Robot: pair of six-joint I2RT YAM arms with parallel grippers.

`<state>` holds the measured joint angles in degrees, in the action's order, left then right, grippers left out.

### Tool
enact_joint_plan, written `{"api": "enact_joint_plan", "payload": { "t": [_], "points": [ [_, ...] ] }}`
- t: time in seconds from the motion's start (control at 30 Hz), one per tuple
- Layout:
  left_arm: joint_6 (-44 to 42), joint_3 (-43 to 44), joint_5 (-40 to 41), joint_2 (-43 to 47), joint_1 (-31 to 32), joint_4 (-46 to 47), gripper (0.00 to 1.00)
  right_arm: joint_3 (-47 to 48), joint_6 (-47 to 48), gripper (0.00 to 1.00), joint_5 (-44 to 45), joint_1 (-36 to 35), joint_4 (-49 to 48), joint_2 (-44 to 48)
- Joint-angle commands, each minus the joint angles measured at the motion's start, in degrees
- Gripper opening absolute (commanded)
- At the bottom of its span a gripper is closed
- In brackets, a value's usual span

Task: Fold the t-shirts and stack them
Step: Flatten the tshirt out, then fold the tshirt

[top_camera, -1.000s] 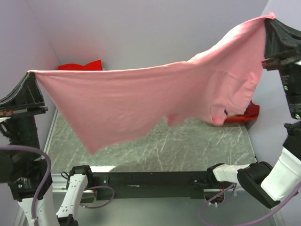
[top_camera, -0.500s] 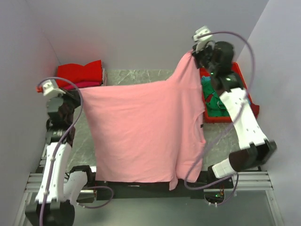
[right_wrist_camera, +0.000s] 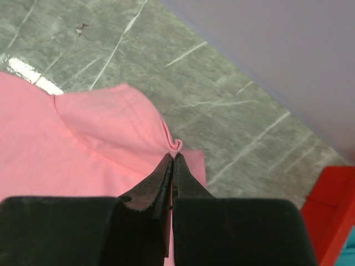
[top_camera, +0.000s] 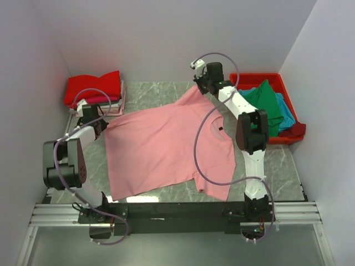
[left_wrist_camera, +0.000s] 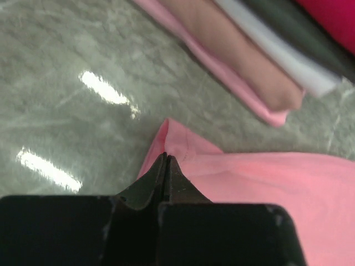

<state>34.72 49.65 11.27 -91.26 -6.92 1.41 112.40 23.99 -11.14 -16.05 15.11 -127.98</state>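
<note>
A light pink t-shirt (top_camera: 161,149) lies spread on the marble table (top_camera: 277,166), its dark neck label (top_camera: 219,129) towards the right. My left gripper (top_camera: 103,125) is low at the shirt's left corner, shut on that corner of the pink cloth (left_wrist_camera: 266,183). The left gripper (left_wrist_camera: 166,158) shows its jaws pressed together over the hem. My right gripper (top_camera: 198,87) reaches to the far edge and is shut on a small pinched fold of the shirt (right_wrist_camera: 83,144). That fold pokes out just beyond the right gripper (right_wrist_camera: 172,157).
A stack of folded shirts (top_camera: 94,87), red on top, sits at the back left, close beyond my left gripper; its layered edges (left_wrist_camera: 260,72) show nearby. A red bin (top_camera: 255,76) at the back right holds a green shirt (top_camera: 266,100) and a teal one (top_camera: 285,113).
The pink shirt, earlier held up stretched in the air between both grippers, has come down and now lies flat on the table. Both arms have reached forward and low.
</note>
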Motion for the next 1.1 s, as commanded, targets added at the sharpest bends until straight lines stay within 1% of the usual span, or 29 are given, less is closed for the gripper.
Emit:
{"api": "enact_joint_plan", "payload": {
  "t": [0.0,0.1,0.23,0.4,0.57,0.67,0.8,1.07],
  "points": [
    [-0.18,5.54,1.3,-2.76,-1.95,3.34,0.0,7.99,1.23,0.0,2.08,-1.61,-0.88,-0.67],
    [-0.53,7.04,0.42,-4.79,-2.75,3.07,0.0,9.5,1.33,0.0,3.31,-1.61,-1.14,-1.91],
    [-2.2,7.74,-1.42,-5.77,-3.19,4.04,0.0,8.72,0.98,0.0,3.84,-1.35,-2.28,-1.31],
    [-3.08,8.27,-3.88,-6.56,-3.37,4.3,0.0,3.28,-0.61,0.0,2.53,-0.21,-4.92,2.82],
    [-3.52,8.45,-4.41,-6.91,-3.45,3.95,0.0,-0.07,-1.93,0.0,1.21,0.93,-5.97,6.51],
    [-3.52,8.1,-4.32,-6.56,-3.63,3.78,0.0,-3.14,-2.19,0.0,0.59,1.38,-6.94,8.53],
    [-3.25,7.22,-4.41,-5.16,-4.07,3.86,0.0,-4.99,-2.89,0.0,-0.29,2.08,-7.2,10.38],
    [-2.38,3.44,-5.29,-1.38,-4.6,4.57,0.0,-10.79,-4.12,0.0,-1.78,3.04,-9.05,13.81]
  ]
}}
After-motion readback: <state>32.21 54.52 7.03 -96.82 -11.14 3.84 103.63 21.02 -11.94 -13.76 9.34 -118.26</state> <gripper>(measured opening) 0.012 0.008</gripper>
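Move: The pink t-shirt is spread over the table, a corner of its far edge pinched in each hand. Its middle lies about 28 cm to the left hand's right, 10 cm back and 6 cm below, with the folded stack some 11 cm ahead of that hand and 3 cm to its left. From the right hand, the t-shirt's middle is roughly 27 cm back, 12 cm left and 12 cm below; the red bin stands about 30 cm right and 9 cm back. The t-shirt's far edge is drawn out between the two shut grippers, which keep their pinch. The left hand carries its corner about 3 cm forward and 2.5 cm left, towards the stack, then practically holds there. The right eases 2 cm forward and left while starting to rise, then reverses back and to the right, lifting to about 5 cm above its start. ##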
